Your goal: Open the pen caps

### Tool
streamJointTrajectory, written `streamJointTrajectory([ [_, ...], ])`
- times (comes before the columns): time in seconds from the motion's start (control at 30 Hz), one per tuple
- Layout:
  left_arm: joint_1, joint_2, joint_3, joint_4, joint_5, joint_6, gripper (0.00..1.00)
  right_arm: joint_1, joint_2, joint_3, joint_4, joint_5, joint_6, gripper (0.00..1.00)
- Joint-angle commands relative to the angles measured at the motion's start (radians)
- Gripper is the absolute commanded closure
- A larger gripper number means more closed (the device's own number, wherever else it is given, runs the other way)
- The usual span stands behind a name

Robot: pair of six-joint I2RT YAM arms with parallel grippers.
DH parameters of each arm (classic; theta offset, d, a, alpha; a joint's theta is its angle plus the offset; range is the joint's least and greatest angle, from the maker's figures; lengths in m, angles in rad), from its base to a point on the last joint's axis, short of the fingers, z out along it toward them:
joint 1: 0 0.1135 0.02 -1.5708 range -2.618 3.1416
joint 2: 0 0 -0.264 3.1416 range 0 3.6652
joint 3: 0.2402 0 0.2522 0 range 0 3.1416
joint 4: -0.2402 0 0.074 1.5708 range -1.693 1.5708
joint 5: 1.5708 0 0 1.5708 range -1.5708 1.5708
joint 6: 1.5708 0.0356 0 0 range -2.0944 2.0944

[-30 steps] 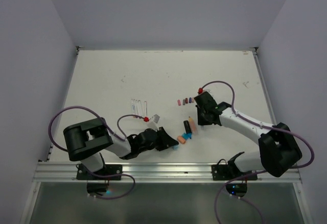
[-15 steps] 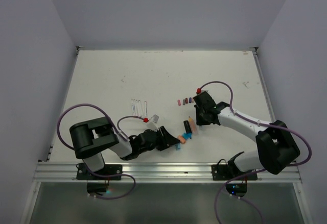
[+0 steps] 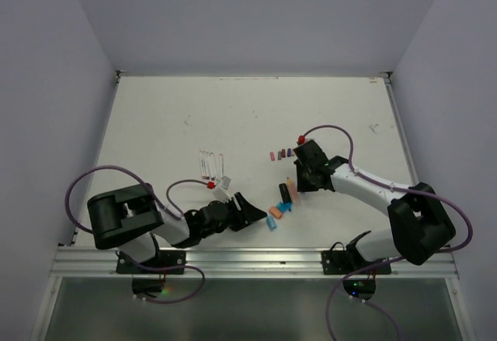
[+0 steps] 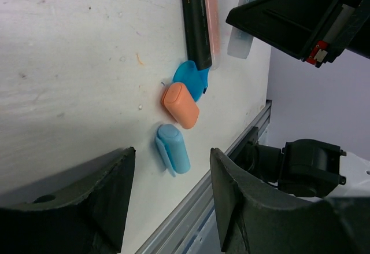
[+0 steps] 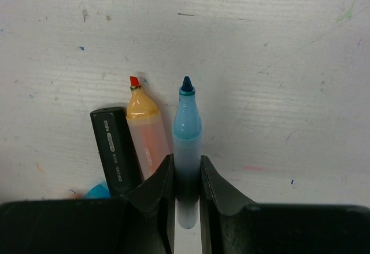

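Observation:
Three chunky pen caps lie loose near the table's front edge: a light blue cap, an orange cap and a darker blue cap partly under a black marker. My left gripper is open just short of the light blue cap, with nothing between its fingers. My right gripper is shut on an uncapped pale blue marker lying flat. Beside it lie a salmon marker and the black marker. A row of tiny caps lies behind.
Thin white pen barrels lie left of centre. The metal rail of the table's front edge runs close under the left gripper. The right arm hangs over the markers.
My left gripper has opened, let go of the light blue cap and drawn back a little to the left. The right gripper has kept its hold and place.

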Motion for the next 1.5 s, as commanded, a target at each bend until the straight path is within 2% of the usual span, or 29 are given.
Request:
streamJointTrajectory([
  [0.0,-0.014,-0.110,-0.043,-0.075,-0.099,-0.003,0.43,-0.002,0.012,-0.007,0.033,-0.009,-0.010,0.91],
  [0.27,-0.045,-0.353,-0.052,-0.320,-0.190,0.041,0.37,-0.002,0.040,0.005,0.027,0.012,-0.011,0.78],
  [0.33,-0.051,-0.383,-0.063,-0.334,-0.195,0.044,0.32,-0.002,0.047,0.008,0.025,0.016,-0.013,0.76],
  [0.6,-0.057,-0.489,-0.115,-0.371,-0.215,0.047,0.21,-0.002,0.051,0.005,0.025,0.036,-0.018,0.52],
  [0.7,-0.056,-0.528,-0.115,-0.400,-0.222,0.062,0.19,-0.002,0.023,0.000,0.028,0.037,-0.015,0.48],
  [0.8,-0.057,-0.581,-0.098,-0.457,-0.233,0.092,0.18,-0.002,-0.043,-0.006,0.022,0.048,-0.014,0.40],
  [0.93,-0.057,-0.691,-0.083,-0.560,-0.248,0.121,0.16,-0.002,-0.123,0.006,-0.042,0.031,0.007,0.33],
  [0.97,-0.056,-0.717,-0.086,-0.574,-0.248,0.122,0.14,-0.002,-0.153,0.006,-0.059,0.017,0.016,0.30],
  [1.0,-0.056,-0.775,-0.090,-0.586,-0.248,0.124,0.08,-0.002,-0.170,0.006,-0.094,0.002,0.037,0.25],
  [1.07,-0.057,-0.838,-0.099,-0.635,-0.248,0.127,0.05,-0.002,-0.219,-0.004,-0.128,-0.035,0.064,0.23],
  [1.1,-0.057,-0.870,-0.101,-0.655,-0.250,0.127,0.03,-0.002,-0.276,-0.010,-0.156,-0.044,0.087,0.01],
  [1.13,-0.057,-0.933,-0.104,-0.690,-0.248,0.128,0.00,-0.002,-0.314,-0.021,-0.171,-0.044,0.100,0.01],
  [1.27,-0.059,-1.064,-0.101,-0.782,-0.239,0.136,0.00,-0.001,-0.459,-0.027,-0.280,-0.017,0.151,0.01],
  [1.47,-0.059,-1.298,-0.152,-0.821,-0.176,0.147,0.00,-0.001,-0.655,-0.110,-0.328,-0.145,0.288,0.01],
])
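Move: The right hand's held blue highlighter goes to the table just below it, the spot centred about 2 cm ahead and 2 cm down. At the same depth the orange highlighter lies 4 cm left and 2 cm ahead, the black one 7 cm left and 1 cm ahead. From the left hand, the released light-blue cap is about 4 cm right, 1 cm back and 2 cm down; the orange cap is 5 cm right, 2 cm ahead, equally low. Lower the right gripper about 1 cm to set the still-held blue highlighter on the table beside the orange one, open the fingers to let go, then lift some 10 cm and draw back about 5, opening wide. Meanwhile take the left gripper up and to the left, away from the already released light-blue cap, spreading its half-open fingers fully and tipping them upward. ##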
